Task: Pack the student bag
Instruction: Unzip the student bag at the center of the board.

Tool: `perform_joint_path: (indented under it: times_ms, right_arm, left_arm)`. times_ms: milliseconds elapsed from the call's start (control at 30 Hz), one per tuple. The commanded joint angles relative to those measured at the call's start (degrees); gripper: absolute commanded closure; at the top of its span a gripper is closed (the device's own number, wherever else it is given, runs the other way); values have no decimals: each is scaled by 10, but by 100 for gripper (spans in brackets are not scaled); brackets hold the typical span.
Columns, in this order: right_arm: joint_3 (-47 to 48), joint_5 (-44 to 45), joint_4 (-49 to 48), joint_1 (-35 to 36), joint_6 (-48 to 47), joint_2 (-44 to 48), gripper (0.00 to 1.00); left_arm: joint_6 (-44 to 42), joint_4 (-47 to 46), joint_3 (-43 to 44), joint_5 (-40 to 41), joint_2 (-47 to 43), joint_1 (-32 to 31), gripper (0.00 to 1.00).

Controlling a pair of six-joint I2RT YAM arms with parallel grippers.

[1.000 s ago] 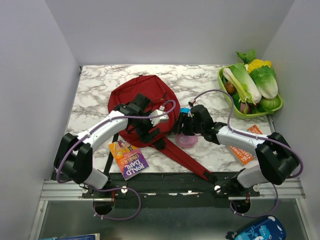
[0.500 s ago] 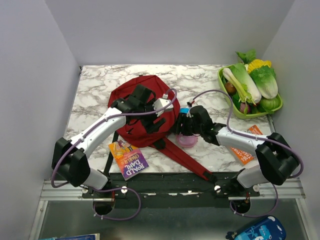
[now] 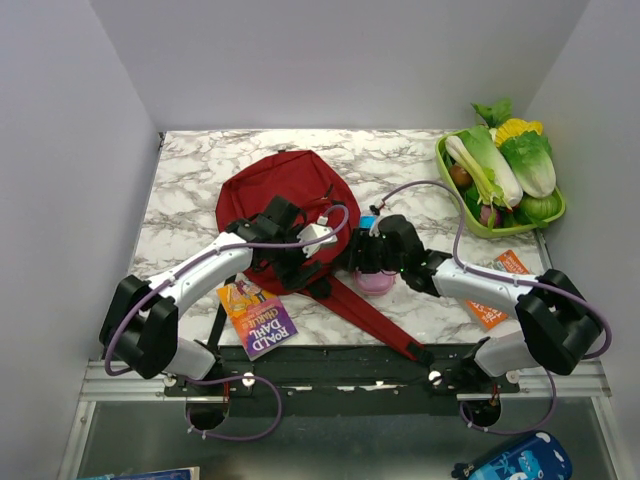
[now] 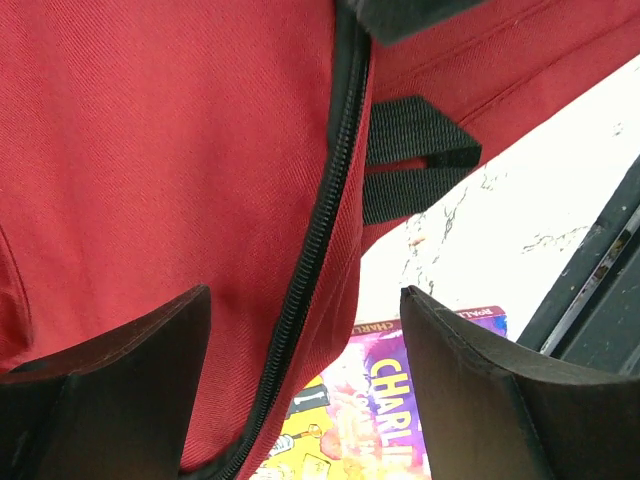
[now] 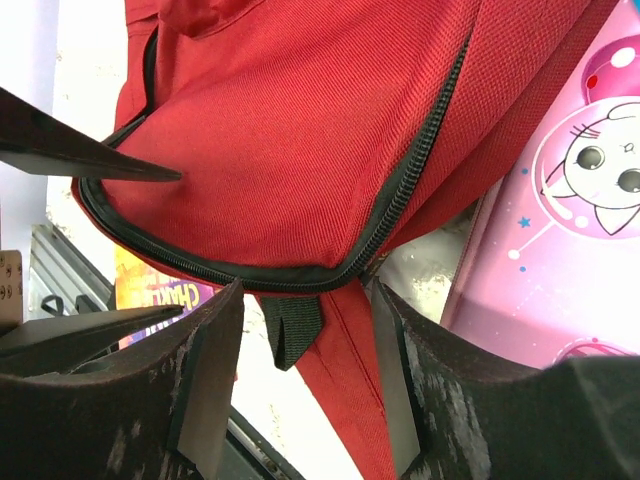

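Observation:
The student bag (image 3: 280, 185), a dark red backpack, lies flat in the middle of the table, with one red shoulder strap (image 3: 365, 315) trailing toward the near edge. My left gripper (image 3: 292, 270) hangs open over the bag's near edge. In the left wrist view its jaws (image 4: 305, 390) straddle the black zipper (image 4: 310, 260), with a purple and yellow book (image 4: 390, 420) showing below. My right gripper (image 3: 350, 262) is open at the bag's near right corner. Its jaws (image 5: 305, 380) stand on either side of a black webbing loop (image 5: 292, 325) and the red strap (image 5: 350, 400), not touching them.
A pink cartoon pencil case (image 3: 375, 282) lies just right of the bag (image 5: 570, 200). The Roald Dahl book (image 3: 258, 315) lies near the front edge. An orange book (image 3: 490, 295) lies under the right arm. A green tray (image 3: 445, 165) of vegetables stands at the back right.
The left gripper shifted briefly, then came back to the bag's near edge. The right gripper edged left toward the bag's corner, its jaws narrowing slightly.

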State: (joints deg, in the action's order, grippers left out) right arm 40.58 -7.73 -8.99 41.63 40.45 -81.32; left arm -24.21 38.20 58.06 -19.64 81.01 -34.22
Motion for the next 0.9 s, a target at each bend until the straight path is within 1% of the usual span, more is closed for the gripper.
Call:
perform_joint_path:
  times_ms: [0, 133, 267, 333, 433, 567, 600, 633, 700, 767, 867]
  right_arm:
    - [-15, 4, -17, 11, -5, -3, 39]
    - [-16, 6, -17, 15, -6, -11, 39]
    - [-17, 13, -15, 22, -14, -18, 40]
    - [-22, 17, -14, 27, -17, -19, 40]
    - [-23, 20, -14, 29, -16, -33, 40]
    - [-14, 24, -14, 29, -14, -56, 41]
    - [-13, 24, -12, 29, -15, -57, 41]
    - [-12, 24, -13, 29, -16, -56, 41]
    - [-16, 25, -13, 29, -15, -53, 41]
    - [-23, 29, -13, 28, -14, -46, 41]
    - [-30, 32, -13, 29, -12, -34, 41]
  left_arm:
    - [1, -43, -19, 24, -15, -2, 17]
    - [18, -48, -30, 24, -32, -6, 17]
    - [49, -32, -29, -8, -59, -10, 17]
    - [71, -16, -11, -17, -72, -11, 17]
    - [78, 6, 26, -20, -74, -11, 17]
    - [66, 10, 69, 21, -64, -11, 17]
    - [61, 3, 71, 42, -61, -10, 17]
    - [56, -14, 69, 81, -55, -10, 17]
    - [34, -25, 56, 108, -48, -10, 18]
    - [22, -29, 43, 110, -39, -10, 18]
    - [18, -25, 5, 76, -48, -11, 18]
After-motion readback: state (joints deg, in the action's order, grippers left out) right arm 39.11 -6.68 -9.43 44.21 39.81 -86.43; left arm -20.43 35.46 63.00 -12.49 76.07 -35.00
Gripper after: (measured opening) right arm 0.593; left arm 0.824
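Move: The student bag's zip pull lies about 10 cm to the left hand's left, some 5 cm farther out and 3 cm lower; the book is about 10 cm left of that hand and 11 cm nearer the base. From the right hand the bag's zippered corner lies about 4 cm left, 1 cm back and 2 cm below; the black strap loop is some 9 cm left and 6 cm back, the pencil case about 6 cm right and 2 cm ahead. Above the bag's closed zipper, the left hand dips about 1 cm, then climbs roughly 7 cm off the edge while reaching 3 cm forward, its fingertips swinging outward some 10 degrees and staying wide open; it ends just starting down again. Meanwhile the right hand sinks about 4 cm and draws back slightly, down beside the zippered corner and the pencil case, fingers still parted. ##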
